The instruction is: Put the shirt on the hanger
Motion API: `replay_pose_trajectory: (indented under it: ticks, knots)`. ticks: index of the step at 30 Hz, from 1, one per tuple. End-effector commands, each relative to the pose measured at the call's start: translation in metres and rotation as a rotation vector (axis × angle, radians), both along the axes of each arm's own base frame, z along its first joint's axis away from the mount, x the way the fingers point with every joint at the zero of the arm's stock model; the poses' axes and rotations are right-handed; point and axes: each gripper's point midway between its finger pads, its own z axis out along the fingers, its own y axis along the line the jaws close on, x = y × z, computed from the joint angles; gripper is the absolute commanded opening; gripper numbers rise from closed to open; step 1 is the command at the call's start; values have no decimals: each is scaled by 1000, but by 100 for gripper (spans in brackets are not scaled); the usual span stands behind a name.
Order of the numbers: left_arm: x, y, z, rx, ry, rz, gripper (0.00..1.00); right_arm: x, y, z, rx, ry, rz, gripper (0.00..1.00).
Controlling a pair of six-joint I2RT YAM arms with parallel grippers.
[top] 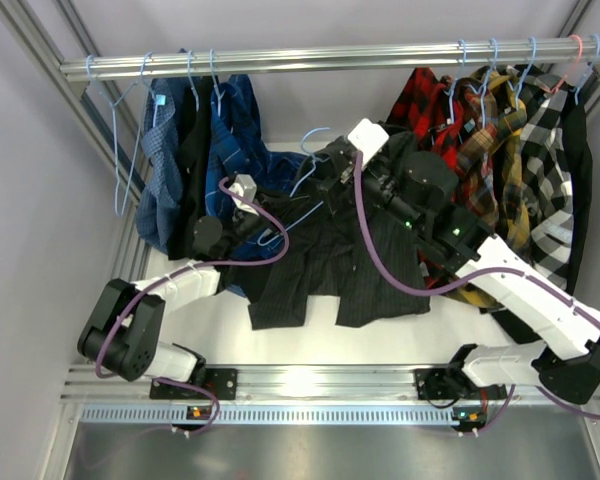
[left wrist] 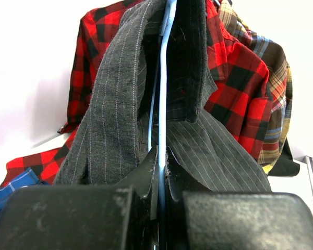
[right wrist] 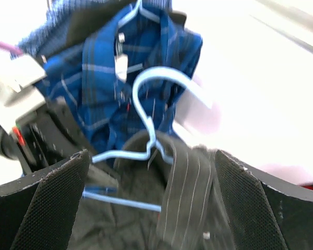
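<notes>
The dark pinstriped shirt [top: 325, 265] lies spread on the table, its collar end lifted toward the rail. The light-blue wire hanger [top: 298, 188] sits at that collar, with its hook [right wrist: 155, 86] rising above the fabric. My left gripper [left wrist: 162, 152] is shut on the hanger wire [left wrist: 163, 94], and the shirt [left wrist: 112, 109] drapes over both sides of the wire. In the top view the left gripper [top: 264, 216] is left of the hanger. My right gripper [right wrist: 151, 155] stands open around the shirt collar [right wrist: 190, 182] just below the hook. From above the right gripper [top: 330, 178] is at the collar.
A metal rail [top: 330, 55] runs across the back. A blue checked shirt [top: 242, 130] and an empty hanger [top: 125, 130] hang at its left. Red plaid [top: 430, 100], yellow plaid [top: 505, 150] and black-and-white shirts [top: 548, 150] hang at its right, close behind the right arm.
</notes>
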Motion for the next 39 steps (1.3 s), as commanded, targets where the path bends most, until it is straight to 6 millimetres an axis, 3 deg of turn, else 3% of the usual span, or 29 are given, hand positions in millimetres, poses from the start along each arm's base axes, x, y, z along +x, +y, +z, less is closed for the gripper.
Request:
replay_pose_trajectory:
  ticks: [1, 13, 21, 23, 26, 27, 29, 33, 34, 35, 39]
  knots:
    - [-43, 13, 89, -182, -400, -37, 0, -6, 14, 53, 135, -136, 60, 100]
    - [-53, 17, 96, -176, -440, -35, 0, 33, 39, 23, 77, -74, -16, 99]
    - [-58, 19, 95, -172, -443, -37, 0, 42, 39, 23, 106, -55, -58, 100]
    - [-60, 19, 96, -172, -446, -41, 0, 43, 41, 24, 115, -54, -56, 95]
    - [-59, 18, 95, -167, -441, -44, 0, 44, 44, 26, 135, -49, -51, 67]
    - [-59, 17, 95, -166, -437, -47, 0, 44, 45, 28, 139, -49, -50, 51]
    - [-58, 17, 94, -166, -432, -51, 0, 46, 49, 22, 127, -29, -43, 37]
    - [-58, 16, 95, -170, -435, -57, 0, 51, 53, 13, 96, -2, -49, 26]
    - [-59, 16, 95, -171, -435, -59, 0, 52, 54, 10, 90, 4, -51, 17]
    - [-59, 16, 96, -172, -436, -60, 0, 53, 53, 10, 87, 6, -57, 0]
    - [-53, 14, 94, -168, -410, -56, 0, 56, 48, 13, 94, 1, -91, 0]
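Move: The blue hanger's neck, just below its hook, lies about 6 cm ahead of the open right hand, 5 cm to its left and 2 cm lower. The black shirt's collar sits beneath that neck, some 3 cm ahead of the right hand, 3 cm left and 8 cm below; the blue plaid shirt hangs about 10 cm ahead, 20 cm left and 10 cm lower. From the left hand, the neck is roughly 5 cm ahead, 6 cm right and 9 cm above. The right hand reaches forward-left about 8 cm and pinches the hanger's neck; the left keeps its hold. ##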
